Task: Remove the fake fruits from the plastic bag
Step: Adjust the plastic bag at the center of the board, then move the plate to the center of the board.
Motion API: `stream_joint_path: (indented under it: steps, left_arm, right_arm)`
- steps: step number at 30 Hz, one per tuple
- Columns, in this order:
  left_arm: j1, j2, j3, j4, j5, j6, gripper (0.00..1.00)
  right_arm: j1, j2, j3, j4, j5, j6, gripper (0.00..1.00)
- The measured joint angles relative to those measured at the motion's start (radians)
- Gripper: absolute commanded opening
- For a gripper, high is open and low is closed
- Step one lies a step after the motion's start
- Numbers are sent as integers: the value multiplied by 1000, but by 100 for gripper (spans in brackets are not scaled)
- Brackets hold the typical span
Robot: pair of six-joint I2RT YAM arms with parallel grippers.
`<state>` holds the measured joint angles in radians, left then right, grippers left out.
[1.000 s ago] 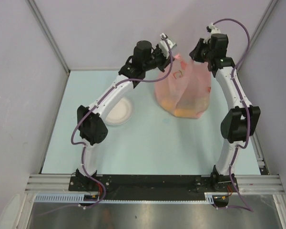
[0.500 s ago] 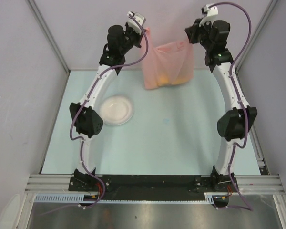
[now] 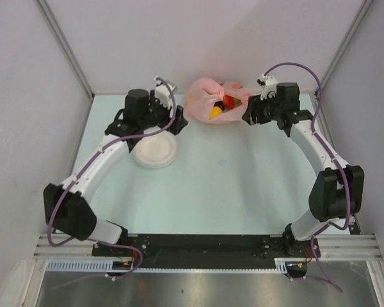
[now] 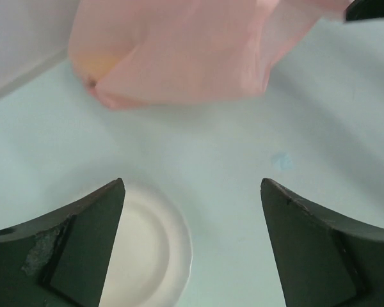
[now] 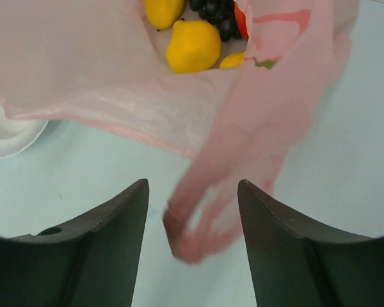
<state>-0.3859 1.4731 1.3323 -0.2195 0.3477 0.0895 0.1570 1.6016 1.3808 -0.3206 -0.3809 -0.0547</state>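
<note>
The pink plastic bag (image 3: 205, 99) lies slumped on the table at the back, its mouth facing right. Inside the mouth show the fake fruits: a yellow piece (image 5: 192, 45), dark grapes (image 5: 219, 18) and a red slice (image 3: 229, 101). My left gripper (image 3: 178, 125) stands wide open just left of the bag, holding nothing; in the left wrist view its fingers (image 4: 83, 236) frame part of the plate and bare table below the bag (image 4: 179, 57). My right gripper (image 5: 193, 183) is open at the bag's right side, and a blurred loop handle (image 5: 198, 233) hangs loose between its fingers without being pinched.
A small white round plate (image 3: 155, 151) sits on the table under the left arm, left of the bag, also seen as the plate (image 4: 147, 256) in the left wrist view. Grey walls enclose the table on the left, back and right.
Both arms came down from holding the bag up by its handles. Both grippers opened and let go, and the bag dropped onto the table with its mouth open.
</note>
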Motion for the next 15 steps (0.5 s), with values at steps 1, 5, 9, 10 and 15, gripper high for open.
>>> stream_joint_path:
  steps: [1, 5, 9, 10, 15]
  left_arm:
    - [3, -36, -31, -31, -17, -3, 93]
    - [67, -161, -82, -119, -109, -12, 92]
    - [271, -201, -129, -111, -209, -78, 90]
    - [307, -190, -143, -108, -225, -93, 89]
    - [454, -60, -258, -97, -244, -174, 79]
  right_arm:
    - [-1, -8, -2, -19, -2, -3, 70]
    - [-13, -101, -3, -60, -5, -12, 85]
    - [-10, -240, -2, -65, -19, -13, 94]
    - [0, -271, 3, -64, -20, -10, 95]
    - [60, -301, 98, -63, -19, -2, 94]
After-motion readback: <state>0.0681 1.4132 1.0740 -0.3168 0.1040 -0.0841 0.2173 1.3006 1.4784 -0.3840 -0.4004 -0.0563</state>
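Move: The plastic bag's middle is about 19 cm ahead of the right hand, 14 cm to its left and 18 cm lower, its limp handle reaching to some 3 cm under the right fingertips. The yellow fruit in its mouth is 13 cm ahead, 15 cm left. From the left hand the bag lies some 22 cm ahead, 16 cm right and 23 cm lower; the plate is about 12 cm to the left, level ahead, 27 cm below. The right fingers come free of the bag's handle as they open from half to wide, and the hand climbs about 16 cm while drawing back some 7, tipping its fingers up. The left hand, still wide open and empty, sweeps left across above the plate, away from the bag, sinks beyond it, and turns some 45 degrees counter-clockwise, fingers tipping down. ##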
